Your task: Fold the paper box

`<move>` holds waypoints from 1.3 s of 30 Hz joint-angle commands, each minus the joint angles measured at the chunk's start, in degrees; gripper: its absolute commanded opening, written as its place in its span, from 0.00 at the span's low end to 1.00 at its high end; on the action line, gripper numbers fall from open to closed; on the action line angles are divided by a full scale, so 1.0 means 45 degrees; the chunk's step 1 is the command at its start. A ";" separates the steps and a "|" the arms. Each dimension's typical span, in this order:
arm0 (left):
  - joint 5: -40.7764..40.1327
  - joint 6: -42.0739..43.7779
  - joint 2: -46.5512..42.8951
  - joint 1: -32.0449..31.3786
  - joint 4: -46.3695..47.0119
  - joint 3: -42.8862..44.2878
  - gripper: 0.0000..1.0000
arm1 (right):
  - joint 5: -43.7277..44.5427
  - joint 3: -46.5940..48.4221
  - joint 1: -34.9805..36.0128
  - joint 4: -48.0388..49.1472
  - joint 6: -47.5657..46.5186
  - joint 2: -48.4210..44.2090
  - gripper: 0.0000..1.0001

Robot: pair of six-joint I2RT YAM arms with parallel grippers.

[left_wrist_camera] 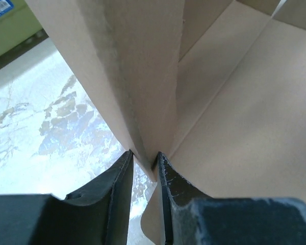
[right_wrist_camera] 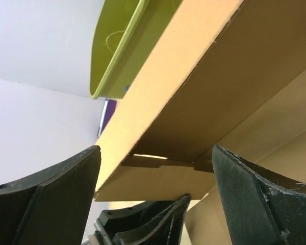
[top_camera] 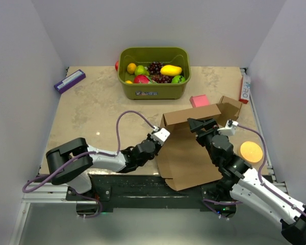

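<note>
The paper box (top_camera: 191,153) lies partly folded in the middle of the table, its back wall raised. My left gripper (top_camera: 161,133) is at the box's left back corner. In the left wrist view its fingers (left_wrist_camera: 121,178) are shut on a standing cardboard flap (left_wrist_camera: 143,92), whose edge is pinched between them. My right gripper (top_camera: 204,123) is at the raised back wall and stands wide open. In the right wrist view the cardboard wall (right_wrist_camera: 204,71) runs ahead of its gripper (right_wrist_camera: 155,153), touching neither finger. The left gripper's fingers (right_wrist_camera: 158,222) show below the wall.
A green basket (top_camera: 154,93) of fruit stands at the back. A pink block (top_camera: 199,100) lies just behind the paper box. An orange disc (top_camera: 251,151) lies at the right, and a purple box (top_camera: 69,80) at the back left.
</note>
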 commanded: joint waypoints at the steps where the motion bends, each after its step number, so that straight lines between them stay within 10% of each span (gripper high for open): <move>1: 0.0929 0.0583 -0.0230 0.0165 0.0628 -0.0306 0.07 | -0.0150 -0.0414 0.0057 0.1224 -0.0176 -0.0175 0.94; 9: 0.1047 0.0505 0.0063 0.0243 0.1272 -0.0521 0.07 | 0.0669 -0.0610 0.0076 0.2435 0.0254 0.0704 0.88; 22: 0.1631 0.0427 0.0259 0.0262 0.2229 -0.0873 0.08 | 0.2017 -0.2367 0.0057 0.4896 0.2227 0.1291 0.47; 34: 0.1984 0.0603 0.0338 0.0243 0.2425 -0.0990 0.08 | 0.2643 -0.2271 0.0038 0.5600 0.2110 0.1739 0.47; 39: 0.2043 0.0545 0.0162 0.0243 0.2308 -0.0971 0.11 | 0.2604 -0.2153 0.0057 0.5718 0.2091 0.1994 0.24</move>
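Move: The right hand, wide open, has the near edge of the box's folded-over rear flap about 4 cm ahead of it and 2 cm below. The pink box lies some 19 cm ahead and 17 cm lower, and the small brown box about 17 cm ahead, 14 cm to the right and equally low. The left hand already pinches the box's left side wall between its fingertips; from there the rear flap is roughly 9 cm ahead, 14 cm to the right and 10 cm up. Forward and down, about 2 cm each, the right hand eases onto the near edge of the rear flap, rolling its left side up some 10 degrees and swinging slightly clockwise. Its wide-open fingers close to about a third, one above the flap and one beneath. The left hand keeps its pinch on the side wall, sinking and drawing back 1 to 2 cm while turning a little clockwise. ##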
